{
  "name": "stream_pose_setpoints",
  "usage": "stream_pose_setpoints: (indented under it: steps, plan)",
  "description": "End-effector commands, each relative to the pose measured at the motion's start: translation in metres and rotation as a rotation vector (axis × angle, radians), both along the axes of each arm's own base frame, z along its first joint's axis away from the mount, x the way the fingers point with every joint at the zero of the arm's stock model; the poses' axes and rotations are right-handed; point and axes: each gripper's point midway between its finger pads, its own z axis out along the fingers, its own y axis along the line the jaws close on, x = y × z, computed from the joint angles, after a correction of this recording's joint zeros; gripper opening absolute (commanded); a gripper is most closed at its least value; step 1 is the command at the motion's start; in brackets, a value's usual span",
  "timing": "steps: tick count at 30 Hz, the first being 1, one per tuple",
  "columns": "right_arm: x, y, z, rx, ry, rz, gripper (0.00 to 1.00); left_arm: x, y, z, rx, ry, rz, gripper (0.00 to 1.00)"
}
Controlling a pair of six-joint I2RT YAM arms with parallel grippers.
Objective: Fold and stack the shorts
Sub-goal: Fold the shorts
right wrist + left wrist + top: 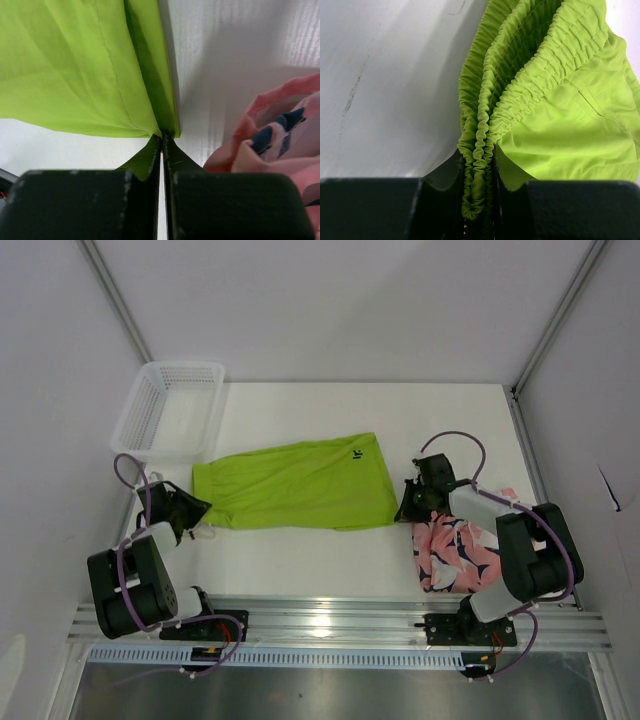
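The lime green shorts (300, 485) lie spread flat across the middle of the table, with a small dark logo near their far right edge. My left gripper (200, 508) is shut on their bunched elastic waistband (485, 130), which fills the gap between the fingers (445, 175). My right gripper (403, 510) is shut at the shorts' right hem (150, 100), pinching a thin edge of fabric at the very fingertips (162, 137). The pink shorts (450, 550) with a navy-and-white print lie crumpled at the near right, partly under the right arm. In the right wrist view the pink shorts (280, 135) sit beside the gripper.
A white plastic mesh basket (165, 410) stands at the far left, just behind the green shorts' left end. White walls close in the table on the left, right and back. A metal rail (330, 620) runs along the near edge.
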Motion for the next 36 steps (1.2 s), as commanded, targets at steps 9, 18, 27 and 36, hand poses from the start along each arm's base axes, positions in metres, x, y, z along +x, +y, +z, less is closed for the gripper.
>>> stream_pose_setpoints:
  steps: [9,18,27,36]
  plan:
    - [0.037,-0.016,0.037,-0.030,-0.094,-0.079,0.43,-0.004,0.013,-0.008,0.025,0.016,0.039,0.00]
    - [0.123,0.016,0.099,0.104,-0.284,-0.071,0.41,-0.003,0.009,-0.008,0.018,0.003,0.019,0.00]
    - [0.207,0.058,0.089,0.252,-0.361,-0.024,0.44,-0.002,0.007,-0.007,0.012,-0.007,0.009,0.00]
    - [0.252,0.076,0.084,0.330,-0.449,0.001,0.53,-0.002,0.006,-0.007,0.011,-0.012,-0.001,0.00]
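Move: The green shorts' far right corner lies about 23 cm ahead of the right hand and 6 cm to its left, a centimetre or so lower; their black logo is some 17 cm ahead and 11 cm left. The pink shorts' middle is about 19 cm to the right and 7 cm back. From the left hand, that far corner is roughly 19 cm ahead and 43 cm right. Right fingers release the near corner, then arc about 22 cm forward, up then down, towards the far corner. ##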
